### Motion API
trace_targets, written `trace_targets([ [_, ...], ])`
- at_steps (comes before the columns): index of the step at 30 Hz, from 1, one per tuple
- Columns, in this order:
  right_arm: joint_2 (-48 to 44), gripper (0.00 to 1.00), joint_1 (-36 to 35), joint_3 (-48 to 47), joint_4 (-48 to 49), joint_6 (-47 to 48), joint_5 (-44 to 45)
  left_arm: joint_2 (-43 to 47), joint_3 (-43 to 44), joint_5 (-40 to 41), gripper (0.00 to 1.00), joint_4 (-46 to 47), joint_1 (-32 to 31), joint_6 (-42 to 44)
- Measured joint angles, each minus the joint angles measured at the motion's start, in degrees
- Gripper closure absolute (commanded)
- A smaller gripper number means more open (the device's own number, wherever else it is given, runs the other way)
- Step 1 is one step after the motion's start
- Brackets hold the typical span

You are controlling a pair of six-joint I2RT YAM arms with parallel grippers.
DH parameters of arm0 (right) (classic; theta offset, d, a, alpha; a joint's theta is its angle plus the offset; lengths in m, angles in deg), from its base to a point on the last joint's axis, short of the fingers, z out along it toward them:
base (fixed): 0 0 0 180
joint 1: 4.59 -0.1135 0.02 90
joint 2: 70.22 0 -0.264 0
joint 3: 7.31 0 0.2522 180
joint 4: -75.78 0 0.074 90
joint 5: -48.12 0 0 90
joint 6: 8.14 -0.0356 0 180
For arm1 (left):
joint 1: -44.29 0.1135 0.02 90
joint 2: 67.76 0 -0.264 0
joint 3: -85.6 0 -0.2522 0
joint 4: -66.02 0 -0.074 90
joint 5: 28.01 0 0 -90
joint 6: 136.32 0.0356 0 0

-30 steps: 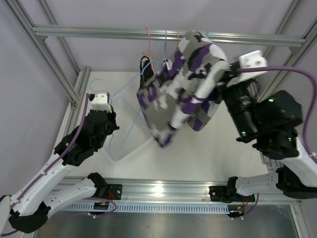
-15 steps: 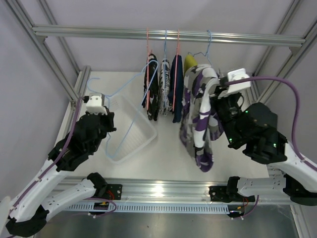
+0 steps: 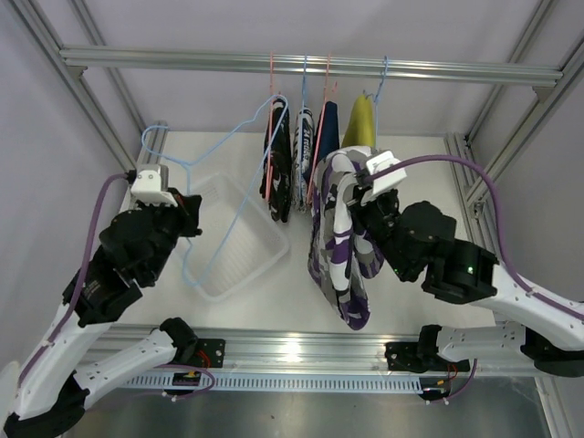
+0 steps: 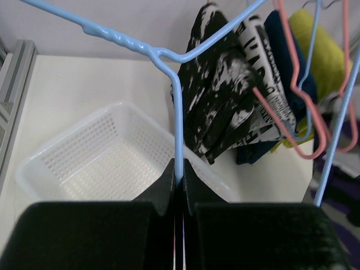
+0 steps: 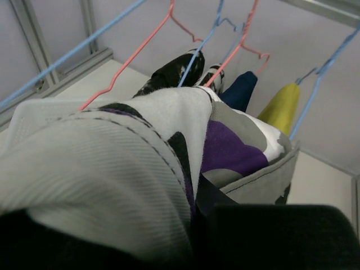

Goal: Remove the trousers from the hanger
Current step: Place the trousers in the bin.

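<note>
My right gripper [image 3: 363, 196] is shut on the purple-white-black patterned trousers [image 3: 339, 239], which hang from it clear of any hanger, over the table's middle; they fill the right wrist view [image 5: 112, 163]. My left gripper [image 4: 179, 169] is shut on the wire of an empty light blue hanger [image 3: 226, 173], held above the basket. On the rail hang the black speckled pair [image 3: 278, 169], the white pair with dark blue print [image 3: 304, 155], the navy pair [image 3: 327, 128] and the yellow pair [image 3: 360, 123].
A white plastic mesh basket [image 3: 239, 265] sits on the table left of centre, also in the left wrist view [image 4: 79, 163]. Pink and blue hangers [image 4: 292, 112] hang from the aluminium rail [image 3: 301, 64]. Frame posts stand at both sides.
My right gripper has carried the patterned trousers down and left, off the rail area toward the table's middle. My left gripper has lifted the empty blue hanger up and back.
</note>
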Motion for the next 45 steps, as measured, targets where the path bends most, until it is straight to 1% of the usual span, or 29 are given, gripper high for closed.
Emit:
trace_targets([
  [6,5.0,1.0,-0.2,0.6,0.7,-1.6,-2.9,-0.1,4.9,0.1,0.99,0.3,0.0,1.1],
  [14,13.2,1.0,-0.7,-1.3,3.1,-2.1,-5.7,0.0,5.3,1.5,0.99,1.1,0.0,3.1],
  [22,22.3,1.0,0.9,-10.6,3.0,-2.2,-8.8,0.8,4.4,3.2,0.99,3.6,0.0,5.1],
  [31,31.4,1.0,3.7,-23.6,0.8,-2.5,-12.5,2.7,0.1,4.4,0.99,6.6,0.1,6.2],
  [33,32.7,1.0,4.2,-25.1,0.8,-2.6,-13.2,3.0,-0.6,4.7,0.99,7.2,0.2,6.4],
  [38,33.7,1.0,5.4,-25.0,1.4,-3.2,-14.9,4.6,-2.3,6.0,0.99,8.4,0.6,7.0],
  [45,35.6,1.0,8.5,-19.1,7.3,-6.5,-18.3,7.1,-4.0,8.7,0.99,9.4,0.9,7.5],
])
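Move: The right hand holds the camouflage trousers; the bin they are meant for lies about 28 cm to its left, 6 cm farther out and some 42 cm below. Ahead of it hang the black trousers, roughly 18 cm out and 14 cm left, and the green trousers, roughly 18 cm out and 5 cm right, both some 15 cm lower. From the left hand, which holds the empty blue hanger, the bin is about 7 cm ahead, neither left nor right, and 33 cm below. Keeping its grip on the bunched camouflage trousers, the right hand sweeps some 18 cm left towards the bin, first dipping about 5 cm, rising again, then reaching forward and sinking once more, to end about 9 cm farther out and 6 cm lower, turned some 10 degrees counter-clockwise. The left hand keeps the empty hanger pinched, lifts it a few centimetres, eases partly back down, then draws it about 5 cm left while turning a little left and tipping up. ##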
